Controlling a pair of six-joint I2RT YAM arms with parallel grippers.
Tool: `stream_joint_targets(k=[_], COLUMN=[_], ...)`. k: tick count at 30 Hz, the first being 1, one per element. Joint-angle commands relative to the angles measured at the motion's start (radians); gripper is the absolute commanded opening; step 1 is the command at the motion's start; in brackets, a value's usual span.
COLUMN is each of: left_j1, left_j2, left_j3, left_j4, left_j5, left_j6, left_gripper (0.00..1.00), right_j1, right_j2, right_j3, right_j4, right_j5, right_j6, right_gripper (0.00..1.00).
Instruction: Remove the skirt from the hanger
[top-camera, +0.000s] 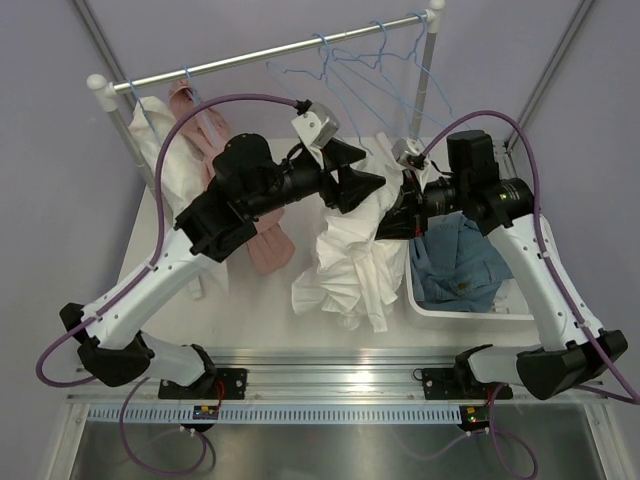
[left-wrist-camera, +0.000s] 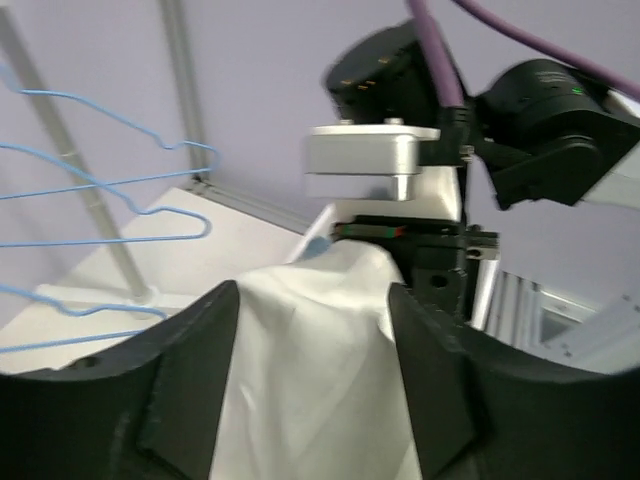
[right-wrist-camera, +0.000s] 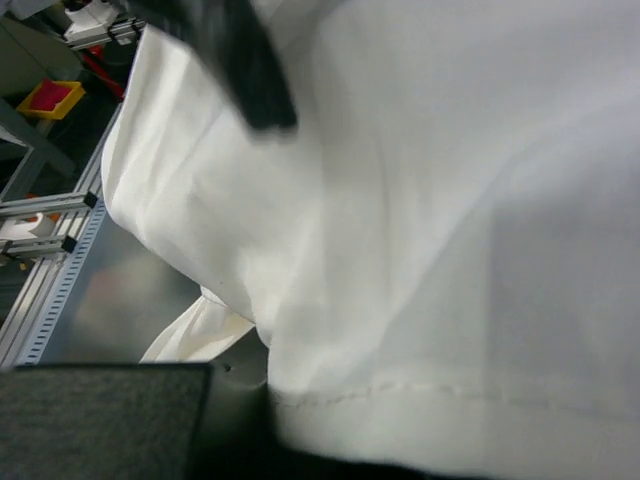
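The white skirt hangs bunched at the table's middle and fills the right wrist view. My left gripper is open, its black fingers standing either side of the cloth without pinching it. My right gripper is shut on the skirt's top, where the fabric peaks up into it. One grey pad shows under the hem. Blue wire hangers hang bare on the rail, to the left in the left wrist view.
A metal rail on white posts spans the back. A pink garment and a white one hang at its left end. A white basket holding blue denim sits at the right, under my right arm.
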Motion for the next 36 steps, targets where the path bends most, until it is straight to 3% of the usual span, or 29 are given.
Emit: stream_joint_targets(k=[1,5,9,12,16,23,27,36], left_j1=[0.006,0.007,0.009,0.01,0.009,0.009,0.01,0.01], left_j2=[-0.093,-0.168,-0.276,-0.358,-0.449,-0.54,-0.54,-0.527], left_j3=[0.048,0.009,-0.129,-0.242,-0.376,-0.54,-0.546,-0.595], left_j4=[0.022,-0.062,-0.061,-0.05,-0.049,-0.042,-0.064,-0.049], left_j5=[-0.173,-0.265,-0.359,-0.402,-0.439,-0.464,-0.465,-0.436], left_j6=[0.064,0.11,0.151,0.134,0.073,0.005,0.027,0.039], left_gripper=[0.7,0.78,0.86,0.88,0.89,0.91,0.93,0.95], right_j1=[-0.097,-0.243,-0.342,-0.419,-0.552,-0.741,-0.844,-0.898], right_j2=[-0.063,-0.083,-0.086,-0.088,-0.122,-0.149,-0.154,-0.005], right_j3=[0.066,0.144,0.313,0.396,0.387,0.251,0.038,-0.355], right_j4=[-0.173,-0.242,-0.28,-0.334,-0.333,-0.418,-0.365,-0.205], right_j5=[0.017,0.013,0.092,0.21,0.293,0.493,0.607,0.742], right_j6=[-0.141,-0.149,-0.12,-0.103,-0.051,-0.175,-0.215,-0.273], right_gripper=[0.0,0.0,0.0,0.0,0.0,0.0,0.0,0.0])
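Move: The right hand has the white skirt pinched, and the basket it is bound for lies about 26 cm to its right, 7 cm farther out and some 30 cm below, with the folded denim skirt in the basket's left half, about 22 cm right and 7 ahead of the hand. The rack post's foot is roughly 40 cm ahead and 10 to the right. From the opening left hand the pink dress hangs some 28 cm left, 14 ahead and 18 lower. The right hand keeps its pinch on the white skirt and carries it some 30 cm to the right and a little forward, first lifting it about 8 cm in an arc, then sinking steeply, about 25 cm from the top of the arc, into the basket's space while the hand turns some 70 degrees clockwise and its fingers tip downward. The left hand, its fingers spreading wider, comes free of the skirt's upper edge with a small rise, then draws away about 14 cm left towards the pink dress, sinks to some 10 cm below where it began, and waits open, turned about 25 degrees counter-clockwise. ##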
